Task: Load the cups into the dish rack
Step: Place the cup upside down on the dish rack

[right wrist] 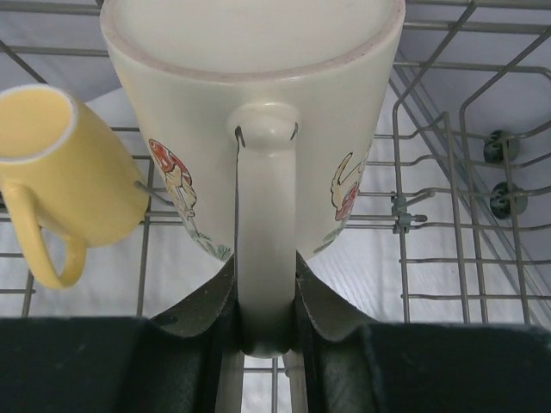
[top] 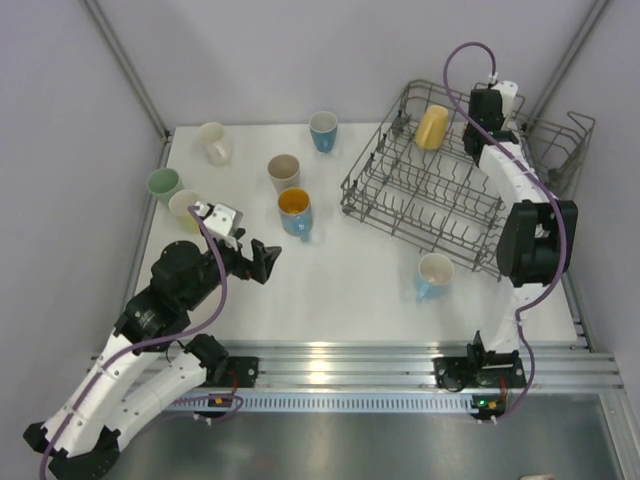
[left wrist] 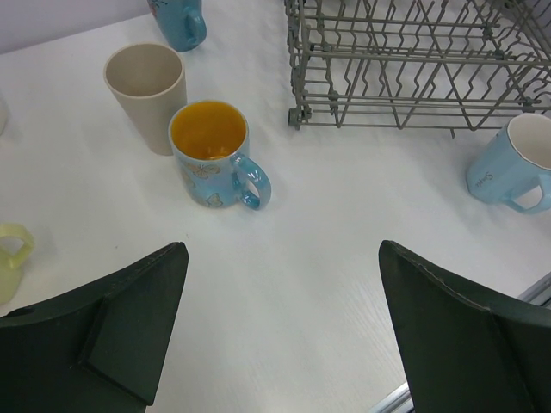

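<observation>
My right gripper [right wrist: 265,292] is shut on the handle of a cream mug [right wrist: 258,86] with painted figures, held over the far end of the dish rack [right wrist: 448,215]. From above, this gripper [top: 490,105] and the mug [top: 508,93] are at the grey wire dish rack's [top: 400,210] back edge. A yellow mug [top: 432,127] [right wrist: 60,172] lies tilted on the tines beside it. My left gripper [top: 262,262] [left wrist: 284,318] stands open above bare table, with a blue mug with an orange inside [top: 294,212] [left wrist: 211,155] just ahead of it.
On the table stand a beige tumbler [top: 284,172] [left wrist: 146,95], a blue mug [top: 323,130], another cream mug [top: 214,142], a mint cup [top: 163,184] and a pale yellow mug [top: 185,208]. A light blue mug [top: 434,274] [left wrist: 516,163] sits by the rack's near corner.
</observation>
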Controlling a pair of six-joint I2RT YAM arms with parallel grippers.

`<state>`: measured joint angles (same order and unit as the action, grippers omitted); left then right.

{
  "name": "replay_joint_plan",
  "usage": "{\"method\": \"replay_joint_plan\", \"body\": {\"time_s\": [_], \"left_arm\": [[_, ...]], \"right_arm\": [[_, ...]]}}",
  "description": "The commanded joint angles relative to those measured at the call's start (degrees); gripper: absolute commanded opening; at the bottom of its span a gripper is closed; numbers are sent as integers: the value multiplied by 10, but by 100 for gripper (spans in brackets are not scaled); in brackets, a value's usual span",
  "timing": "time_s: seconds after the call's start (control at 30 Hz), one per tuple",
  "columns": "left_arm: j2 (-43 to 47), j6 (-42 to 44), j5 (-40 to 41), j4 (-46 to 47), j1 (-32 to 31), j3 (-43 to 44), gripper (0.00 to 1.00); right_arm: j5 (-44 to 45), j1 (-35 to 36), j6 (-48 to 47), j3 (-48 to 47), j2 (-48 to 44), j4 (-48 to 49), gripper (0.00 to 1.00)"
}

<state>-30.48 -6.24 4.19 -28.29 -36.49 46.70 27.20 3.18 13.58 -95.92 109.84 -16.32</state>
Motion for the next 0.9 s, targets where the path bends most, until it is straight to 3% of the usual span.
{"method": "replay_joint_plan", "body": {"time_s": [0.0, 0.27, 0.87], "left_arm": [[-5, 3, 0, 7, -2, 0, 98], [-18, 3, -2, 6, -2, 0, 98], [-24, 2, -1, 7, -2, 1, 98]], "right_arm": [[23, -10, -7, -10, -10, 144, 0], [29, -11, -21, 35, -2, 221, 0], [14, -12, 16, 76, 28, 233, 0]]}}
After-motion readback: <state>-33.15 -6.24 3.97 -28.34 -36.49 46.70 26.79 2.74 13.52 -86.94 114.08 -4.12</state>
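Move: The right hand holds the floral cup upside down by its handle above the rack. The free rack spot for this cup lies some 5 cm ahead, 2 cm to the right and about 9 cm below this hand. The yellow cup stands about 8 cm ahead, 9 cm left and 9 cm below; the rack's far rail runs roughly 13 cm straight ahead, 5 cm lower. From the left hand the spot is some 39 cm ahead, 51 cm right and 17 cm below. Downward, the right hand lowers the upturned floral cup roughly 7 cm towards the rack wires just right of the yellow cup, in two drops of about 3.5 cm with a short slowing between them, where it edges about 1 cm forward. The fingers keep their pinch on the handle, and the wrist holds its tilt. ##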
